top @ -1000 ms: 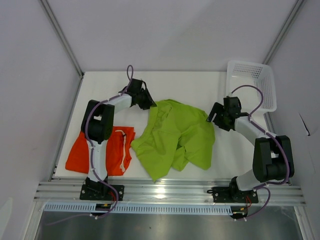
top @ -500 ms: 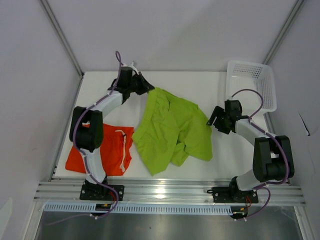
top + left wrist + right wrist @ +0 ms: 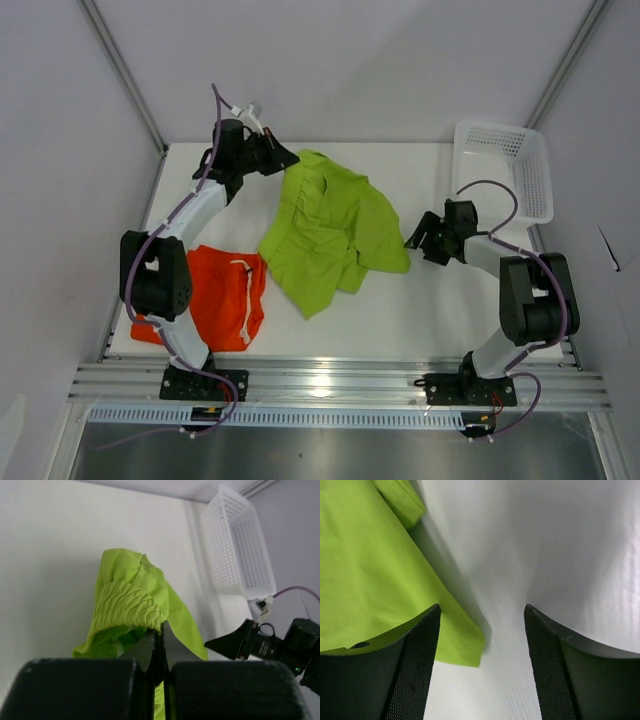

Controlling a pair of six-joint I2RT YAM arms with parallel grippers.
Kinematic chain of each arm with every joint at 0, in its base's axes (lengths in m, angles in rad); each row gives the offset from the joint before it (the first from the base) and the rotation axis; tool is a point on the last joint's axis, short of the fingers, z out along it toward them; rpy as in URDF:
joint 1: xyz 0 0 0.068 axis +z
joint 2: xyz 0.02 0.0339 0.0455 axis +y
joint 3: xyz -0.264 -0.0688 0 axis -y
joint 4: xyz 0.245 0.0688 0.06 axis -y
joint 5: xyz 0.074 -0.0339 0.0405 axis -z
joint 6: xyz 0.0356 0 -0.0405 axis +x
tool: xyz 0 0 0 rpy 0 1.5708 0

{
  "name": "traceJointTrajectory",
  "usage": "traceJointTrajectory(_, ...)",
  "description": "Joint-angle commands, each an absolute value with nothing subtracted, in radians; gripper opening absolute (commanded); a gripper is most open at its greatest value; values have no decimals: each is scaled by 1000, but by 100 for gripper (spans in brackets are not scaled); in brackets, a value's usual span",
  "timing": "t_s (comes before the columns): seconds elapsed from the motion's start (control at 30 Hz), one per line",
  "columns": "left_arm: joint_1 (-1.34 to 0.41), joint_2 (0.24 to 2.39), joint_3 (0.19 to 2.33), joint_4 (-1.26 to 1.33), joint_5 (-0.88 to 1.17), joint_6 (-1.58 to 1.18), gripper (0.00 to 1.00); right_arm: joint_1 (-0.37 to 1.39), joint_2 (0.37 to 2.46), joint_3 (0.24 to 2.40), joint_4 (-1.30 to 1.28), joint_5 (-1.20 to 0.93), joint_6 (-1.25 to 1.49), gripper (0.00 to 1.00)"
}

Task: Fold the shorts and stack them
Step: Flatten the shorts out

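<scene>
The lime green shorts (image 3: 330,230) lie crumpled mid-table, with the waistband end lifted at the back. My left gripper (image 3: 285,158) is shut on that gathered waistband (image 3: 127,607), and its tips (image 3: 161,627) pinch the fabric edge. The orange-red shorts (image 3: 225,300) with a white drawstring lie flat at the near left, partly under the left arm. My right gripper (image 3: 415,240) stands open low over the table. A corner of the green shorts' hem (image 3: 465,647) lies between its fingers (image 3: 420,650), nearer the left one.
A white mesh basket (image 3: 505,170) stands at the back right corner, also visible from the left wrist (image 3: 240,545). White table (image 3: 440,310) shows between the green shorts and the right arm. Grey walls close in on the table at the back and sides.
The left gripper closed on the waistband and lifted it, drawing the green shorts toward the back. The right gripper followed the hem leftward and narrowed a little.
</scene>
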State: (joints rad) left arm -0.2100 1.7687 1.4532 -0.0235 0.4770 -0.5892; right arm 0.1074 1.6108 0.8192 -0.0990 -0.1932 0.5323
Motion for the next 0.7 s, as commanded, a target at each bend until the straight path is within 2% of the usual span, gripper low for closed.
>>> traceJointTrajectory(0.0, -210, 1782, 1441, -51, 488, -522, 0, 149, 1657, 883, -32, -178, 543, 70)
traceJointTrajectory(0.2, -210, 1761, 1408, -25, 486, -499, 0, 199, 1750, 962, -5, -254, 549, 71)
traceJointTrajectory(0.27, -210, 1753, 1420, -38, 474, -489, 0, 201, 1762, 960, 66, -319, 569, 61)
traceJointTrajectory(0.3, -210, 1752, 1424, -40, 471, -488, 0, 202, 1779, 966, 71, -337, 572, 55)
traceJointTrajectory(0.33, -210, 1750, 1431, -43, 468, -488, 0, 204, 1789, 972, 77, -357, 575, 32)
traceJointTrajectory(0.4, -210, 1750, 1443, -51, 465, -489, 0, 210, 1790, 979, 81, -396, 571, 0)
traceJointTrajectory(0.53, -210, 1755, 1477, -81, 431, -491, 0, 329, 1631, 944, 15, -188, 444, 0)
traceJointTrajectory(0.63, -210, 1766, 1496, -107, 394, -488, 0, 533, 1496, 881, 9, -26, 293, 0)
traceJointTrajectory(0.67, -210, 1773, 1496, -112, 390, -485, 0, 649, 1471, 862, 9, 0, 211, 0)
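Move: The right edge of the green shorts, where the open right hand will close, lies about 3 cm ahead, 6 cm to its left and 2 cm below. The shorts' lower right corner is some 4 cm back and 3 cm left, also 2 cm below; the white basket is about 19 cm ahead and 21 cm right. From the left hand, holding the waistband aloft, that edge lies roughly 26 cm right, 11 cm back and 23 cm below. Right hand swings left about 12 cm, pinching green shorts' edge, then lifting; left keeps hold, sinking some 3 cm. ##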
